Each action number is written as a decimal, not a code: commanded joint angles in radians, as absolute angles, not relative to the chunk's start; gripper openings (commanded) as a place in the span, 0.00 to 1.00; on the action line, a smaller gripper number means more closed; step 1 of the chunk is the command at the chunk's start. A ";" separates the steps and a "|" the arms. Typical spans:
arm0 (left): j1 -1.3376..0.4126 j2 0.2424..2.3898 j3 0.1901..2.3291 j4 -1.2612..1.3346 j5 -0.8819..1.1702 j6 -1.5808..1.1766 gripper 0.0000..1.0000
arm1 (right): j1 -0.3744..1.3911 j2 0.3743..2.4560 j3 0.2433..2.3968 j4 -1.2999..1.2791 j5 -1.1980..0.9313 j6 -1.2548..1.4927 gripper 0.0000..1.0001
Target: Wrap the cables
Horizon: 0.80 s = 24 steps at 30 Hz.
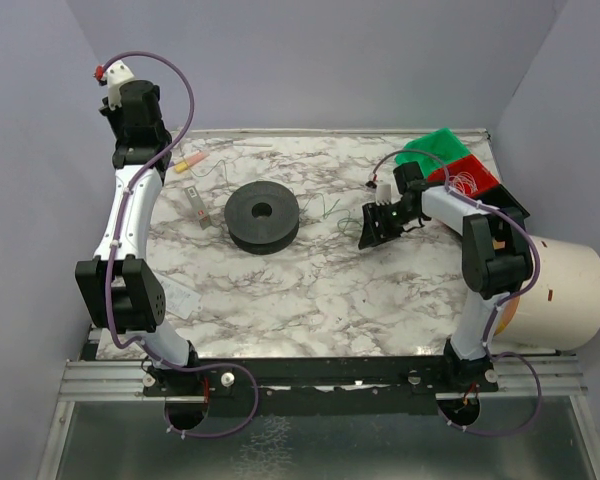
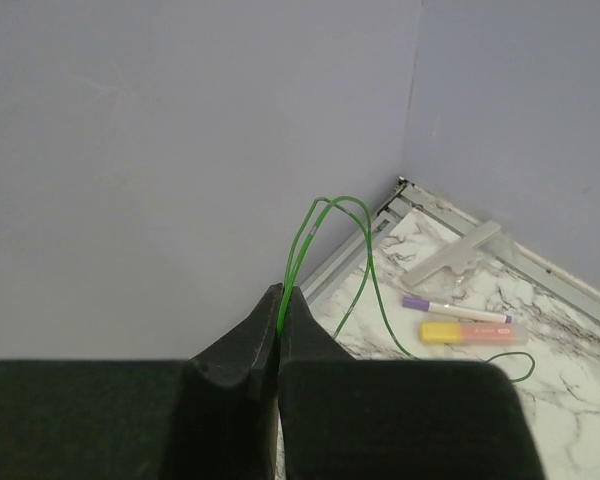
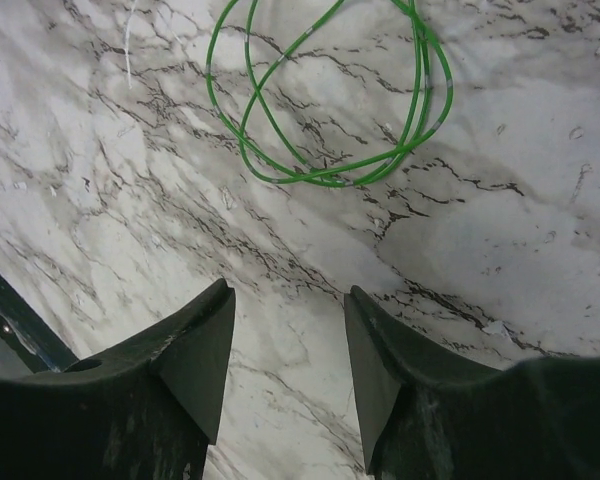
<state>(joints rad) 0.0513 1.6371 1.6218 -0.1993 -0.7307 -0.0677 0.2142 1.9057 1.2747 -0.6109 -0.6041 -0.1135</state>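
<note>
The cables I see are hair-thin green wires. One green cable (image 2: 338, 198) arches up out of my left gripper (image 2: 281, 292), which is shut on it, and trails down to the marble table (image 2: 560, 400) near the back left corner. The left arm is raised high by the left wall. A second green cable lies as a loose coil (image 3: 320, 181) on the marble, faint in the top view (image 1: 330, 208). My right gripper (image 3: 288, 290) (image 1: 368, 228) hovers just short of that coil, open, with nothing between its fingers.
A black round spool (image 1: 263, 217) sits mid-table. A yellow-pink highlighter (image 2: 475, 333), a purple-capped pen (image 2: 455, 309) and a grey clip (image 2: 458, 258) lie at the back left. Green (image 1: 442, 148) and red (image 1: 470, 177) bins and a white bucket (image 1: 570, 290) stand at the right.
</note>
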 commanded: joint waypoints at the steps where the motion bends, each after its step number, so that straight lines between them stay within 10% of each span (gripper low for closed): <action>1: 0.059 1.597 1.606 -0.195 -0.699 -0.097 0.00 | 0.212 1.925 1.268 -0.579 -0.574 -0.090 0.52; 24: 0.059 1.584 1.577 -0.195 -0.681 -0.113 0.00 | 0.231 2.125 1.515 -0.484 -0.403 0.039 0.56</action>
<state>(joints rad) 0.0513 1.6066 1.5887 -0.1993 -0.7040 -0.0937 0.2180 2.0640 1.4570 -0.5125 -0.4732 0.0353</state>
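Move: The green cable's loose loop lies on the table about 5 cm to the right hand's left and 2 cm ahead, some 4 cm below its half-open fingers. The black spool stands about 20 cm left of that hand and 2 cm ahead; the red bin sits roughly 19 cm right and 14 cm ahead. From the raised left hand, still pinching the green cable, the loop is around 43 cm right, 11 cm back and 34 cm below. The green loop is passed along its right side by the right hand, which sinks just over 1 cm, then sweeps forward about 7 cm, low over the marble. It turns some 10 degrees clockwise with the fingers staying half open, bringing the rear fingertip close by the loop's edge; contact can't be made out. The left hand holds nearly still, keeping its pinch on the cable. ##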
